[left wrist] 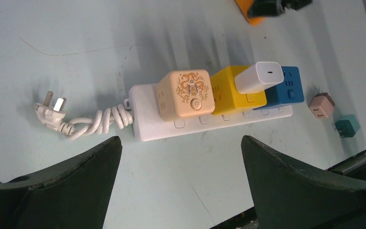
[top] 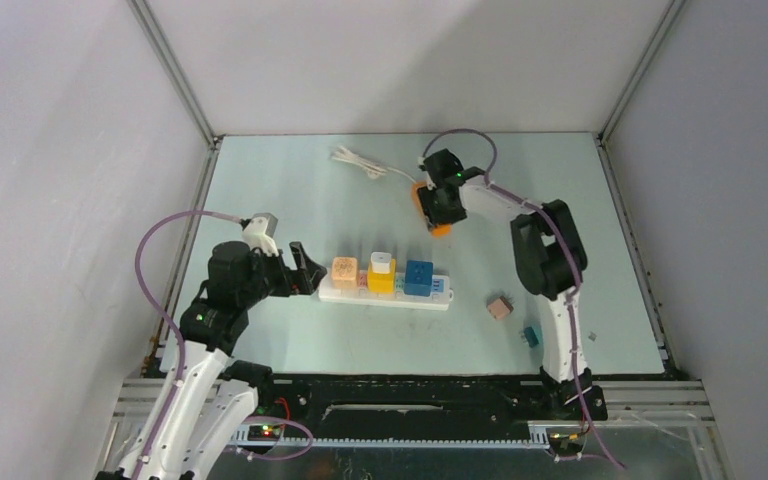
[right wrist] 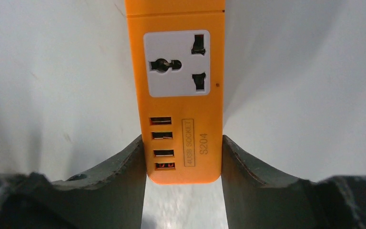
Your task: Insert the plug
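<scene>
An orange socket block [right wrist: 181, 71] with one universal outlet and several USB ports lies at the far middle of the table [top: 442, 228]. My right gripper [right wrist: 182, 143] is shut on its near end, a finger pressed against each side. A white cord [top: 360, 160] trails left from it. The white power strip [left wrist: 145, 126] lies mid-table carrying a beige cube [left wrist: 186, 93], a yellow cube [left wrist: 228, 88] with a white charger [left wrist: 258, 76], and a blue cube [left wrist: 288, 88]. The strip's coiled cord ends in a white three-pin plug [left wrist: 52, 107] lying loose. My left gripper [left wrist: 181, 140] hangs open just short of the strip's left end.
A pink cube adapter [top: 500, 307] and a teal one [top: 531, 336] lie loose right of the strip, near the right arm's base. Grey walls with metal rails enclose the table on three sides. A black rail runs along the near edge.
</scene>
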You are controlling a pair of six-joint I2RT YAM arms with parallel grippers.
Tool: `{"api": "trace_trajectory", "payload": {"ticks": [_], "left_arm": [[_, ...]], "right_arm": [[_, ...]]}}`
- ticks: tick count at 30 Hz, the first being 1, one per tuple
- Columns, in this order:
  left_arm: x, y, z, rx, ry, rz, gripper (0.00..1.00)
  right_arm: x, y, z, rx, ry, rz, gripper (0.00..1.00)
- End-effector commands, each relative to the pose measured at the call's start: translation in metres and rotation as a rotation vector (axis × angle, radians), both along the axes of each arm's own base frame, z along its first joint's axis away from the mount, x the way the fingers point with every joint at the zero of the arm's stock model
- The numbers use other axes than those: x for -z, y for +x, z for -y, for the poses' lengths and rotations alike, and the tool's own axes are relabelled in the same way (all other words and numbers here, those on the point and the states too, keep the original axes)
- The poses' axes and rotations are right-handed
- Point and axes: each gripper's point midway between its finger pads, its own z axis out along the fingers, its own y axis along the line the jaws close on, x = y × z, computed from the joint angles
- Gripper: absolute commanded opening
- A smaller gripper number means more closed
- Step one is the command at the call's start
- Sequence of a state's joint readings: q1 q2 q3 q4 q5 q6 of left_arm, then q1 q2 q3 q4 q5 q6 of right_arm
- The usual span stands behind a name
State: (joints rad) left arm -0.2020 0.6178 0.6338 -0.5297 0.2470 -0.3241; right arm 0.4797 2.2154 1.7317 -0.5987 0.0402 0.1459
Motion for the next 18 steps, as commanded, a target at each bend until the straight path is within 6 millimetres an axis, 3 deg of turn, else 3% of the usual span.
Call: {"api": "trace_trajectory", "payload": {"ticks": [1, 5, 10, 18], "left_arm": [[0.001, 0.001, 0.004, 0.019, -0.028, 0.020, 0.98], [-0.001, 0.000, 0.006, 0.028, -0.034, 0.026, 0.98], [-0.005, -0.001, 0.007, 0.033, -0.040, 0.045, 0.98], [-0.007, -0.002, 0.007, 0.033, -0.045, 0.056, 0.98]], "right_arm": [[-0.051, -0.021, 0.044, 0.189, -0.011, 0.093, 0.11], [-0.043, -0.063, 0.071, 0.258, -0.054, 0.063, 0.10], [-0.032, -0.100, 0.095, 0.312, -0.113, 0.016, 0.11], [-0.017, -0.134, 0.085, 0.280, -0.097, -0.046, 0.12]]}}
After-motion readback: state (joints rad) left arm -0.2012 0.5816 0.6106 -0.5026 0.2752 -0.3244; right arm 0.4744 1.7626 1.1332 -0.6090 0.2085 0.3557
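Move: The orange power strip is already pinched near its USB end by the right hand, its middle about 5 cm ahead and 3 cm left. The bare table it heads for lies some 15 cm back and 10 cm right. The blue plug is about 16 cm back and 4 cm left; the pink adapter, 25 cm back and 15 cm right. From the left hand, that bare spot lies roughly 9 cm ahead, 37 cm right and 17 cm down. The orange power strip goes back and to the right in the right hand's unchanged pinch, quickly at first and then slowing, some 16 cm in all, passing beyond the right end of the white strip towards the pink adapter. The hand rises 2–3 cm, then sinks nearly as much, turning about 15 degrees clockwise on the way. ##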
